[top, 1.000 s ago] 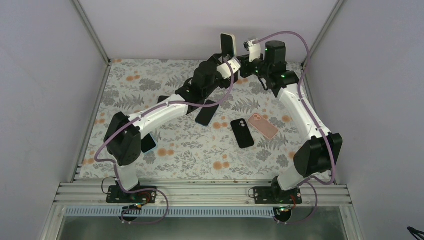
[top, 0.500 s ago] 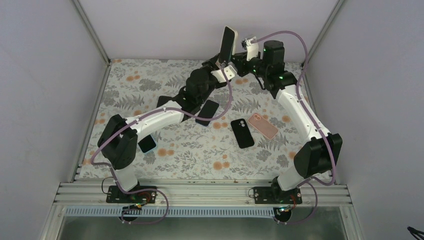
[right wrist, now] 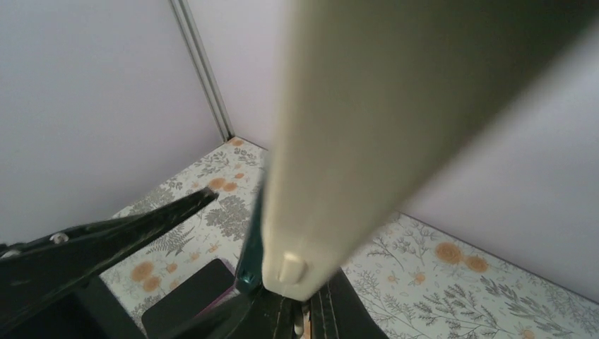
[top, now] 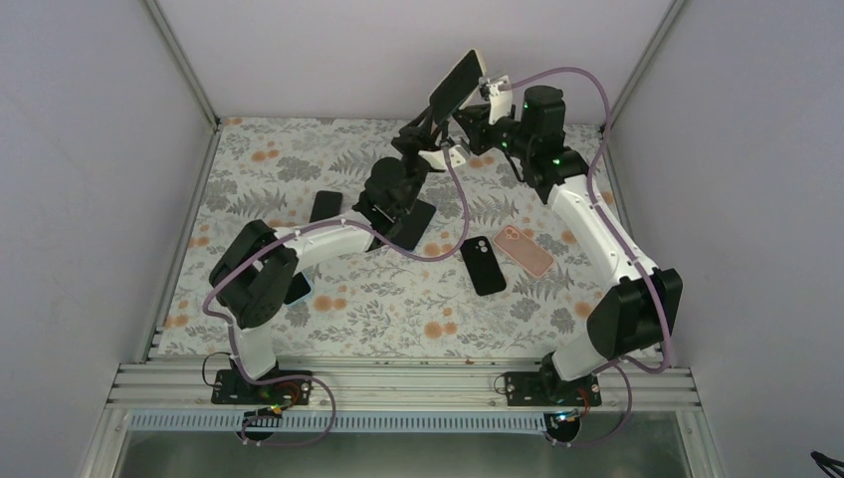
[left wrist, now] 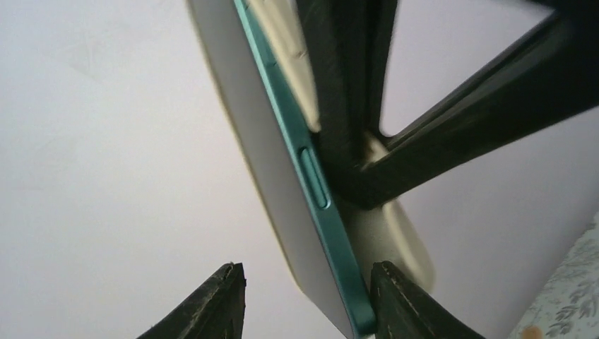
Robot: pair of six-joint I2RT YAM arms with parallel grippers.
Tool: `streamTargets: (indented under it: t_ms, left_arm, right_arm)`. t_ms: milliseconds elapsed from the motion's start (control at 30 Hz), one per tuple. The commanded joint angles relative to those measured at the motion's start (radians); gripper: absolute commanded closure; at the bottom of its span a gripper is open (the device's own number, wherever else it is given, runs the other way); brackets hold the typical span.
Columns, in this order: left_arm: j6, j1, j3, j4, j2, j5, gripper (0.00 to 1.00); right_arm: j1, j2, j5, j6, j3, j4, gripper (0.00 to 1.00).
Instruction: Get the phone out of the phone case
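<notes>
A teal phone [left wrist: 282, 127] in a cream case [right wrist: 339, 141] is held in the air at the back of the table, tilted, and also shows in the top view [top: 456, 85]. My right gripper [right wrist: 311, 304] is shut on the case's lower end, and its black fingers [left wrist: 353, 106] clamp it from the right. My left gripper [left wrist: 307, 286] is open. The phone's lower corner sits between its jaws. The teal edge rests against the right finger [left wrist: 395, 296]; the left finger [left wrist: 222, 296] stands apart from it. The teal edge has parted from the case [right wrist: 251, 261].
On the floral table lie a black phone [top: 483, 265] case, a pink phone case [top: 523, 250], a dark phone [top: 412, 223] under the left arm, and two more dark ones [top: 324, 206] [top: 295, 286] at the left. White walls stand close behind.
The cased phone has tipped from upright to leaning right and risen a little. The left wrist has swung up under it, and the right gripper has turned with it.
</notes>
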Motion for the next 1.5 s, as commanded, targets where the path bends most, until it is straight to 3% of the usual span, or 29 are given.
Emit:
streamTargets:
  t_ms: [0,233,467,833,967,1133,1367,1467]
  left_arm:
    - [0.093,0.097,0.099,0.279,0.008,-0.193,0.56]
    - [0.183,0.097,0.113,0.393,0.063,-0.167,0.55]
    - [0.163,0.081,0.077,0.429,0.048,-0.128,0.61]
    - [0.166,0.043,0.067,0.439,0.045,-0.103,0.95]
    - [0.147,0.044,0.054,0.409,0.01,-0.11,0.98]
    - [0.042,0.046,-0.011,0.25,-0.106,-0.104,0.98]
    - [-0.112,0.066,-0.116,-0.16,-0.28,-0.063,0.98]
    - [-0.181,0.066,-0.177,-0.337,-0.349,-0.024,0.98]
  right_arm:
    - [0.013,-0.031,-0.087,-0.013,-0.053,-0.126,0.97]
    - [0.048,-0.004,-0.106,-0.026,-0.068,-0.131,0.98]
    - [0.079,0.034,-0.089,-0.035,-0.034,-0.151,0.97]
    - [0.092,0.075,-0.052,-0.057,-0.016,-0.162,0.97]
    - [0.084,0.096,0.026,-0.123,-0.016,-0.179,0.97]
    - [0.062,0.111,0.232,-0.258,-0.019,-0.192,0.97]
    - [0.002,0.158,0.544,-0.445,-0.012,-0.243,0.97]
    - [-0.019,0.149,0.61,-0.502,-0.014,-0.271,0.97]
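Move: The phone stands tilted up, half out of its beige case, its lower end at the left hand's open fingers; its middle is about 4 cm ahead of that hand, 4 cm to the right and 5 cm above. The case lies against its right side, some 6 cm right of the hand, 4 cm ahead and 5 cm up. A dark phone lies on the table roughly 10 cm back, 4 cm left and 36 cm below. From the right hand, the phone's middle is about 4 cm ahead, 1 cm right and 5 cm above. The left hand edges about 2 cm forward and 3 cm left, tipping up slightly, as its half-open fingers close and pinch the lower end of the phone; then it dips and pulls some 5 cm farther left, away from the case. The right hand, still pinching the case, first drifts 3 cm left, then swings down about 10 cm and right 7 cm, ending also forward, its left side rolling down some 25 degrees. ##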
